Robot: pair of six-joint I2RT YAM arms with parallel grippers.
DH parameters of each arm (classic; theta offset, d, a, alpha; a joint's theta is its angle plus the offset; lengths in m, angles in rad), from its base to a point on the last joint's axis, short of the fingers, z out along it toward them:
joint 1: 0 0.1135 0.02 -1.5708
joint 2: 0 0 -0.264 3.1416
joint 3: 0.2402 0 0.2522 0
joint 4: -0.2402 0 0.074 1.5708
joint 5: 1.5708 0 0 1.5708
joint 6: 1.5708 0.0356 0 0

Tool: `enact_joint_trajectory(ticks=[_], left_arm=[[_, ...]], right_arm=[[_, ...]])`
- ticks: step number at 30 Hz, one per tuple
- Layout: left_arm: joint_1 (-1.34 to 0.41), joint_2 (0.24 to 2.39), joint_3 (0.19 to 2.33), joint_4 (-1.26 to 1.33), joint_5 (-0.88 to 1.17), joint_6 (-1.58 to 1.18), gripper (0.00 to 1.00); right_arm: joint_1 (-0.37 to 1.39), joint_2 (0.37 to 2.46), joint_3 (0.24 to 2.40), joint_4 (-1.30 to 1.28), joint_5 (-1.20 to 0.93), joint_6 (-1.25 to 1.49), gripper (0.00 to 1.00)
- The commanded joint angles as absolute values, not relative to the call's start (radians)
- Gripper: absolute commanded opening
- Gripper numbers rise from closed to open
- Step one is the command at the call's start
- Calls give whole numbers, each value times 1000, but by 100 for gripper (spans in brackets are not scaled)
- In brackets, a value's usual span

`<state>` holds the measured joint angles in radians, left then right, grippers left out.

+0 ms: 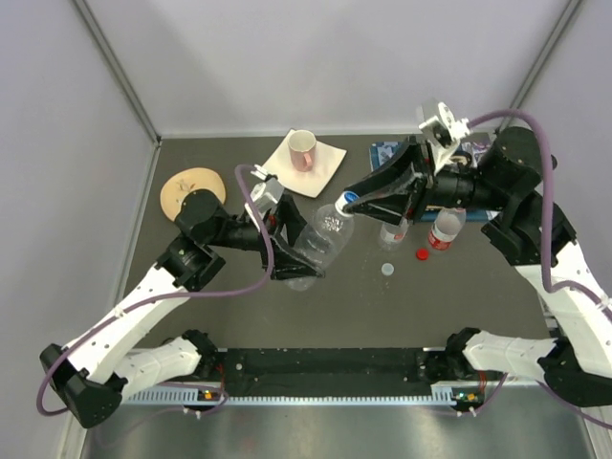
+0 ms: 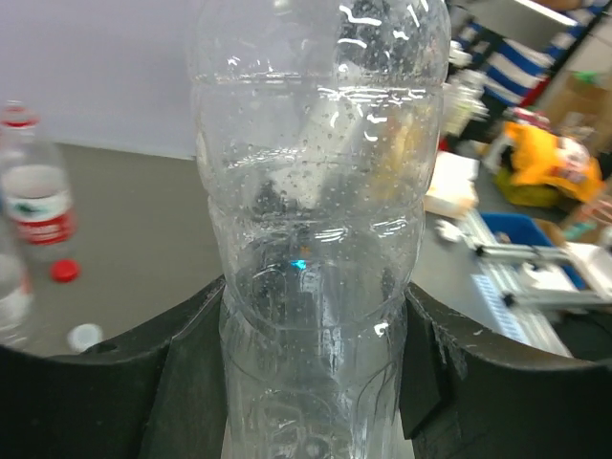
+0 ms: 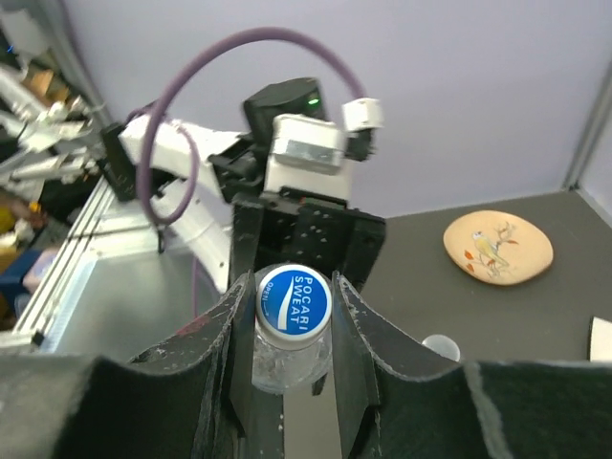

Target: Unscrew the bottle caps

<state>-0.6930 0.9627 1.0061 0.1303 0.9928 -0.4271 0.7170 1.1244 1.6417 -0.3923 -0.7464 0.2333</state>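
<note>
My left gripper [image 1: 287, 251] is shut on the body of a clear bottle [image 1: 320, 239], which it holds tilted above the table. In the left wrist view the bottle [image 2: 316, 220] fills the gap between the black fingers [image 2: 191, 382]. Its blue cap [image 1: 346, 201] points up and to the right. My right gripper [image 3: 293, 311] is shut on that blue cap [image 3: 294, 301], one finger against each side. Two more bottles [image 1: 445, 229] [image 1: 394, 232] stand upright behind the right gripper. A red cap [image 1: 422, 254] and a white cap [image 1: 387, 270] lie loose on the table.
A pink mug [image 1: 303, 148] sits on a white sheet [image 1: 325, 167] at the back. A tan disc [image 1: 191, 186] lies at the back left, a blue packet [image 1: 387, 153] at the back right. Grey walls close in the table.
</note>
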Motion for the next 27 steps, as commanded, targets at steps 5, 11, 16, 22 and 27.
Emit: enact_joint_trajectory(ticks=[5, 11, 16, 22, 27], left_arm=[[-681, 1022, 999, 633, 1273, -768, 53], [-683, 1038, 980, 683, 1304, -799, 53], [-683, 1048, 966, 695, 1316, -802, 53], [-683, 1017, 1057, 150, 1162, -368, 50], [-686, 1002, 1074, -67, 895, -175, 50]], right_arm=[[701, 1104, 1555, -488, -1137, 20, 0], [654, 1115, 1528, -491, -1279, 6, 0], [643, 1126, 1508, -491, -1312, -18, 0], [637, 1108, 1551, -479, -1113, 57, 45], [635, 1092, 1609, -479, -847, 127, 95]])
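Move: The blue cap is already between the right fingertips, still on the bottle that the left hand holds; from the left hand it lies about 9 cm to the right, 9 cm above and 5 cm ahead. Below the right hand, an opened bottle stands some 10 cm to its right, 3 cm ahead and 18 cm lower. The loose white cap lies about 10 cm right and 3 cm back, the loose red cap about 18 cm right and level with the hand, both some 28 cm down. With the right fingers still pinching the blue cap and the left still gripping the bottle's body, both hands carry on drawing back together about 4.5 cm and sink 2 to 3 cm, the left turning clockwise and the right counter-clockwise by some 20 degrees each, the right also tipping up a little. Then the right fingers open wide and let go of the cap, that hand easing forward about 2 cm and slightly lower, while the left keeps its grip and swings the bottle forward again nearly 4 cm, turning partly back. ##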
